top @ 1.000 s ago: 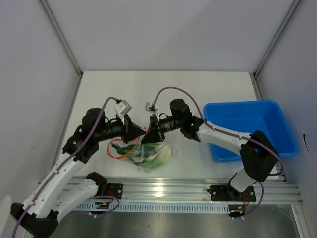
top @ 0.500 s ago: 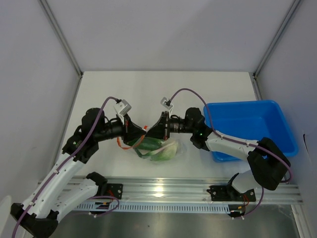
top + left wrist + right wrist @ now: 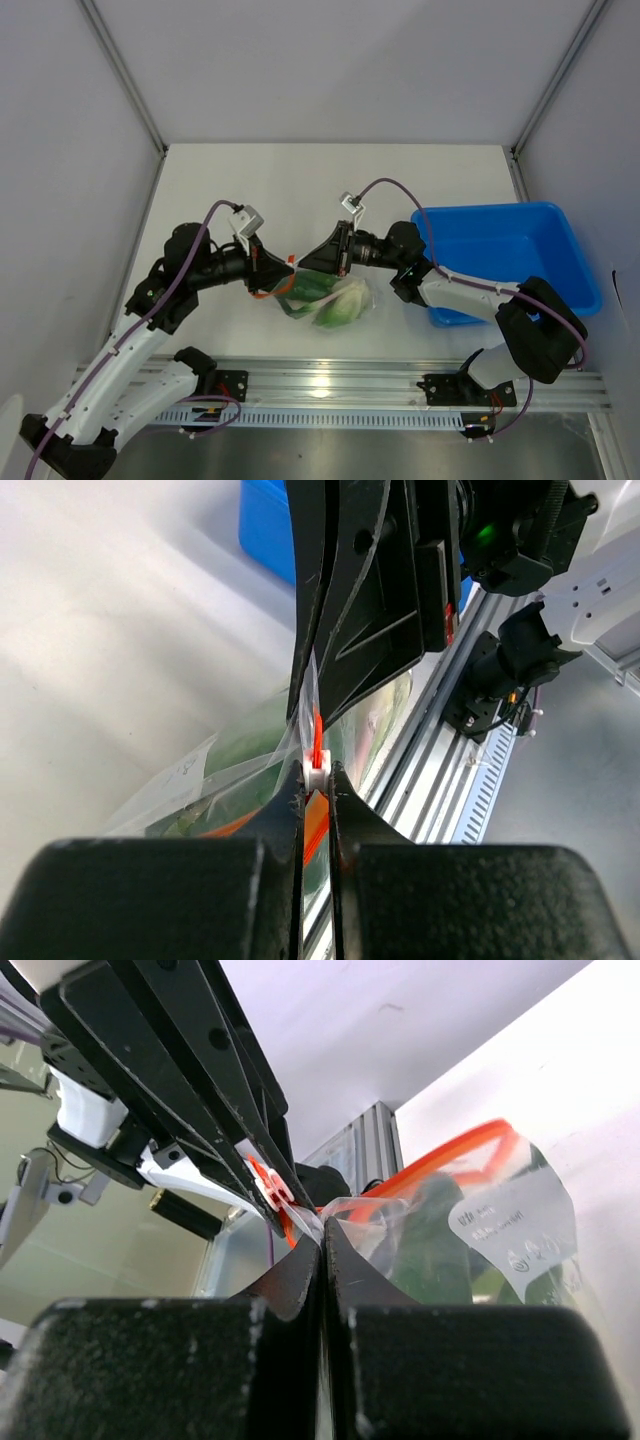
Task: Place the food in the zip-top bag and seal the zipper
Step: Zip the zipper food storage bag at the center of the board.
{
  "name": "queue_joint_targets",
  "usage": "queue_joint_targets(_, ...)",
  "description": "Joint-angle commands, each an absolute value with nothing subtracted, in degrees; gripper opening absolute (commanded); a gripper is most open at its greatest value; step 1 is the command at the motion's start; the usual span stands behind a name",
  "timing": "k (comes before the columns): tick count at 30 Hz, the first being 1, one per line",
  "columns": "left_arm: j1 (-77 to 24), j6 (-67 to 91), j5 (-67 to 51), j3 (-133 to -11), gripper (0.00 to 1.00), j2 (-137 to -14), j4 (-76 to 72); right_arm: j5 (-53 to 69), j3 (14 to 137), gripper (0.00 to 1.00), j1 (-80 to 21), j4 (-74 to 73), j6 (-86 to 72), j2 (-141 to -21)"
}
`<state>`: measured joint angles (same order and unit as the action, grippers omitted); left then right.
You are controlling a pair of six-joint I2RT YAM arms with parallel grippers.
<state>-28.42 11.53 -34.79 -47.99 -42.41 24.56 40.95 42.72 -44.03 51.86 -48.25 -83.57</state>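
Note:
The zip-top bag (image 3: 345,300) sits at the table's front middle, clear and crinkly, with the green leafy food (image 3: 338,310) inside it. Its orange-red zipper (image 3: 283,290) runs up to where the two grippers meet. My left gripper (image 3: 286,264) is shut on the zipper's small white slider (image 3: 316,772). Tip to tip with it, my right gripper (image 3: 306,266) is shut on the clear plastic at the bag's mouth (image 3: 335,1215). In the right wrist view the zipper (image 3: 450,1155) arcs over the food (image 3: 435,1245), and the white slider (image 3: 275,1192) shows between the left fingers (image 3: 200,1070).
A blue rectangular bin (image 3: 500,260) stands at the right, close behind the right arm's forearm. An aluminium rail (image 3: 330,385) runs along the near table edge. White walls enclose the table on the left, back and right.
The right gripper and the bag have shifted right. The right arm drew back toward the bin, and the orange loop that lay out to the left has been pulled in.

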Motion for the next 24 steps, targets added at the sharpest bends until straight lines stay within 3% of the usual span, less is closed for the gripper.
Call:
queue_joint_targets(1, -28.3, 11.3, -34.9, -47.4, 0.01, -40.9, 30.3, 35.6, 43.5, 0.00, -40.0, 62.0, -51.8, -81.1)
queue_joint_targets(6, -28.3, 11.5, -35.8, -46.9, 0.01, -41.0, 29.6, 36.3, 43.3, 0.00, -38.8, 65.3, -55.3, -81.3)
queue_joint_targets(14, -28.2, 12.0, -37.0, -49.7, 0.01, -40.3, 25.5, 51.0, 54.7, 0.00, -41.0, 37.5, -39.8, -84.0)
queue_joint_targets(16, -28.2, 11.3, -38.5, -51.0, 0.00, -42.0, 25.6, 55.9, 56.9, 0.09, -41.1, 30.0, -33.9, -84.2)
queue_joint_targets(17, -28.2, 10.5, -39.2, -53.6, 0.01, -43.0, 26.5, 56.9, 58.0, 0.25, -41.2, 26.0, -30.9, -83.9)
queue_joint_targets(19, -28.2, 9.1, -41.4, -55.5, 0.00, -45.5, 28.3, 57.4, 62.0, 0.47, -42.4, 12.3, -18.9, -82.4)
queue_joint_targets(21, -28.2, 8.6, -41.7, -58.6, 0.01, -46.6, 29.2, 56.2, 65.5, 0.54, -44.3, -3.8, -9.7, -81.9)
queue_joint_targets(24, -28.2, 6.9, -42.8, -61.3, 0.01, -48.2, 30.8, 54.5, 70.1, 0.56, -44.6, -13.2, 0.8, -82.6)
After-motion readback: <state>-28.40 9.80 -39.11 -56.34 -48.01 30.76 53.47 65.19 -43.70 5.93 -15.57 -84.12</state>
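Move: Straight out to the right hand's left, about 3 cm off and 1 cm back at equal height, is the white zipper slider, already pinched in the left fingers. The right fingers are shut on clear bag film beside it. The bagged food sits roughly 12 cm below the left hand, 8 cm to its right and 5 cm back; the open orange lip droops some 4 cm back of that hand, 3 cm left and 5 cm below. Drawing the pinched film about 1 cm forward and right and slightly up, the right hand then turns back towards the slider, opens to a little over half and lets the film go, its fingertips tipping down and swinging back, some 25 degrees of turn in all. The left hand keeps its pinch on the slider and late on lifts about 2 cm, edging right. ##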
